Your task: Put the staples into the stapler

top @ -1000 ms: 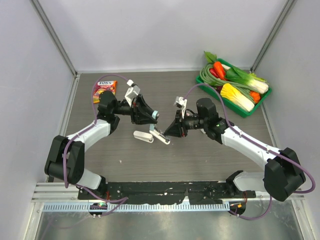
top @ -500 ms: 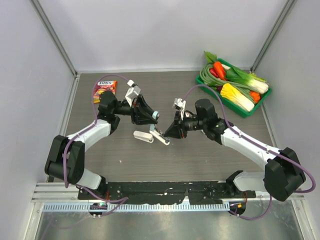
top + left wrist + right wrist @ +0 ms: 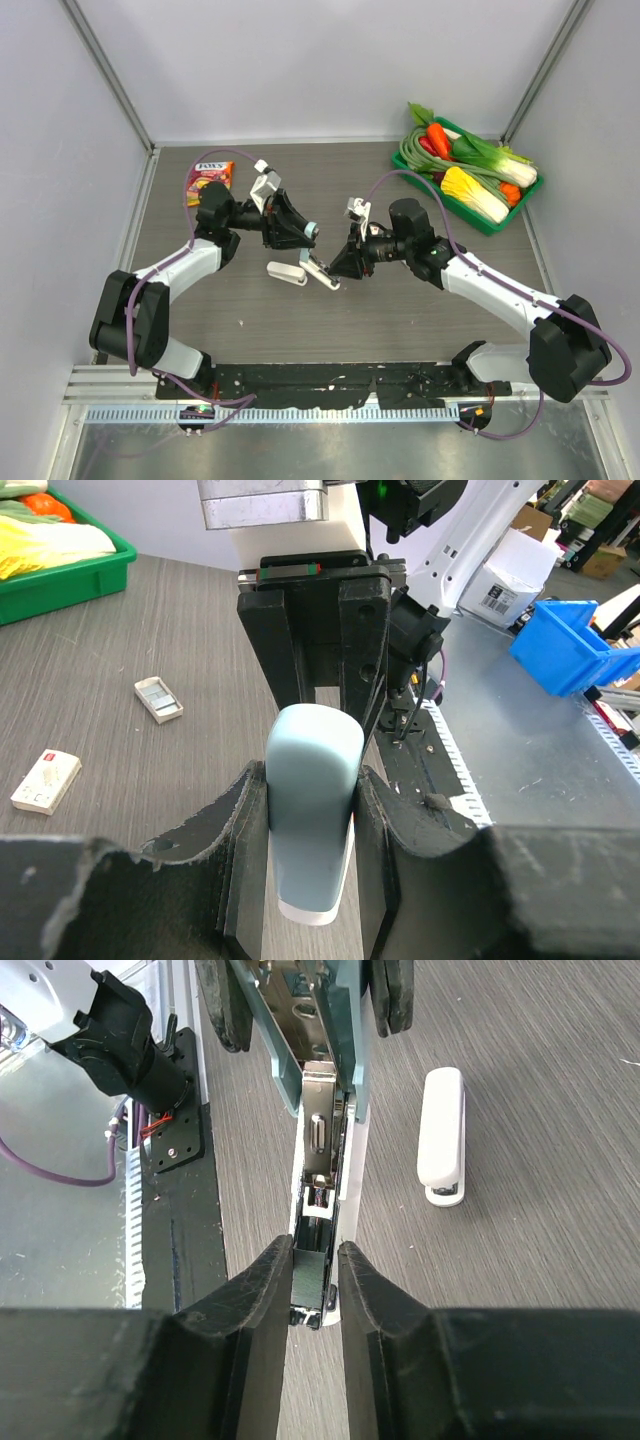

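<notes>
A light-blue stapler with a white base (image 3: 318, 262) is held open by my left gripper, above the table. My left gripper (image 3: 308, 232) is shut on its blue top cover (image 3: 312, 810). My right gripper (image 3: 336, 268) is opening around the near end of its white base and metal staple channel (image 3: 322, 1150). In the right wrist view the gripper (image 3: 316, 1260) has its pads apart around that end. The staples (image 3: 45, 781), a small whitish box with a red mark, lie on the table to the left in the left wrist view. They are apart from both grippers.
A second, white stapler (image 3: 287, 272) lies on the table beside the held one and also shows in the right wrist view (image 3: 442, 1135). A small open grey-white box (image 3: 158, 699) lies near the staples. A green vegetable tray (image 3: 487, 228) is back right. A snack packet (image 3: 208, 180) is back left.
My right arm has shifted slightly down. Only my left gripper keeps its hold on the blue stapler.
</notes>
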Tool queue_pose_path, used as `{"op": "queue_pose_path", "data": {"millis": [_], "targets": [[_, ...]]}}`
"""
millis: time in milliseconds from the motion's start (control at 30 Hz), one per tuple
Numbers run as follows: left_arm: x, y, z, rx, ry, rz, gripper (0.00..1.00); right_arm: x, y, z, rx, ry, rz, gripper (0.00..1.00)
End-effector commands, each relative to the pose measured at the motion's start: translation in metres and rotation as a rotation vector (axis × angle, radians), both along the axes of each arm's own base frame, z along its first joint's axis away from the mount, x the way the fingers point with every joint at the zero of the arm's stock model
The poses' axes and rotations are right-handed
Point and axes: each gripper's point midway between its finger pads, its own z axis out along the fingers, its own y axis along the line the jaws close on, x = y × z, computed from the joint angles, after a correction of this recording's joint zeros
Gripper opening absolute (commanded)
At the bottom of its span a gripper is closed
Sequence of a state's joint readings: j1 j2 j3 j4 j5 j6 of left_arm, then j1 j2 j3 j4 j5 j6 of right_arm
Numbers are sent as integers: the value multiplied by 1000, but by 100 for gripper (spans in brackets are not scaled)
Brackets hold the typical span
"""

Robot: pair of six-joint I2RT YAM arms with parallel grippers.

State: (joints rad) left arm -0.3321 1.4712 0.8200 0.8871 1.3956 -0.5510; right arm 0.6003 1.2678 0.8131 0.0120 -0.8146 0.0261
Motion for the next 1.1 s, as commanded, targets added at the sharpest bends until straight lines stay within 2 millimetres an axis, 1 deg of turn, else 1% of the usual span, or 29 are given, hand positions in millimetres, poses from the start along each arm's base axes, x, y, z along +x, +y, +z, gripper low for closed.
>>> {"op": "queue_pose_path", "data": {"millis": [0, 67, 200, 300, 400, 433, 567, 633, 667, 700, 733, 900, 1033, 1067], "targets": [[-4, 0, 9, -21, -56, -13, 0, 1, 0, 13, 18, -47, -6, 32], [-5, 0, 10, -21, -57, -14, 0, 1, -1, 15, 17, -50, -6, 34], [-5, 0, 11, -22, -61, -16, 0, 2, -1, 20, 24, -67, -8, 41], [-5, 0, 11, -24, -64, -13, 0, 1, -2, 23, 30, -70, -8, 45], [-5, 0, 12, -25, -66, -13, 0, 2, -2, 29, 43, -73, -4, 48], [-6, 0, 12, -25, -69, -14, 0, -2, -4, 30, 40, -60, 4, 48], [-5, 1, 14, -29, -74, -7, 0, -5, -9, 41, 51, -107, 20, 52], [-4, 1, 15, -33, -77, 3, 0, -9, -11, 39, 45, -110, 32, 53], [-1, 2, 16, -36, -75, 18, 0, -11, -11, 39, 47, -111, 41, 53], [3, 3, 19, -46, -83, 41, 0, -11, -12, 34, 38, -117, 40, 54], [5, 4, 20, -49, -74, 50, 0, -6, -13, 31, 27, -122, 22, 54], [13, 8, 29, -86, -89, 125, 0, -1, -13, 21, 13, -152, 2, 54], [23, 16, 33, -118, -102, 196, 0, 2, -15, 19, 11, -170, -12, 54], [23, 17, 34, -125, -105, 201, 0, 3, -15, 19, 10, -175, -17, 54]]}}
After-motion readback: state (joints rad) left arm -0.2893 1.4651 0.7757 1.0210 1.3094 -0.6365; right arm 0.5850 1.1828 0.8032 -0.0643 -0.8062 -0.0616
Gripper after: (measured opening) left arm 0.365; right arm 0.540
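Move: The staple strip already lies in the open light-blue stapler's magazine, just beyond my right fingertips, about 1 cm left of and 1 cm below the hand point. The white stapler is some 10 cm left, 3 cm ahead and 8 cm down on the table. The staple box lies about 12 cm ahead and 8 cm right, with its tray 5 cm ahead and 18 cm right, both equally low. My left hand has the strip about 4 cm back, 5 cm right and 7 cm below. I go on spreading my right fingers from around the strip and magazine nose, at first almost in place, then spring up and right about 1.5 cm, slightly back, and settle a little lower. My left hand keeps its pinch on the stapler's blue top, and only near the end eases it about 1.5 cm forward and slightly left, turning some 5 degrees counter-clockwise, away from the right hand. ##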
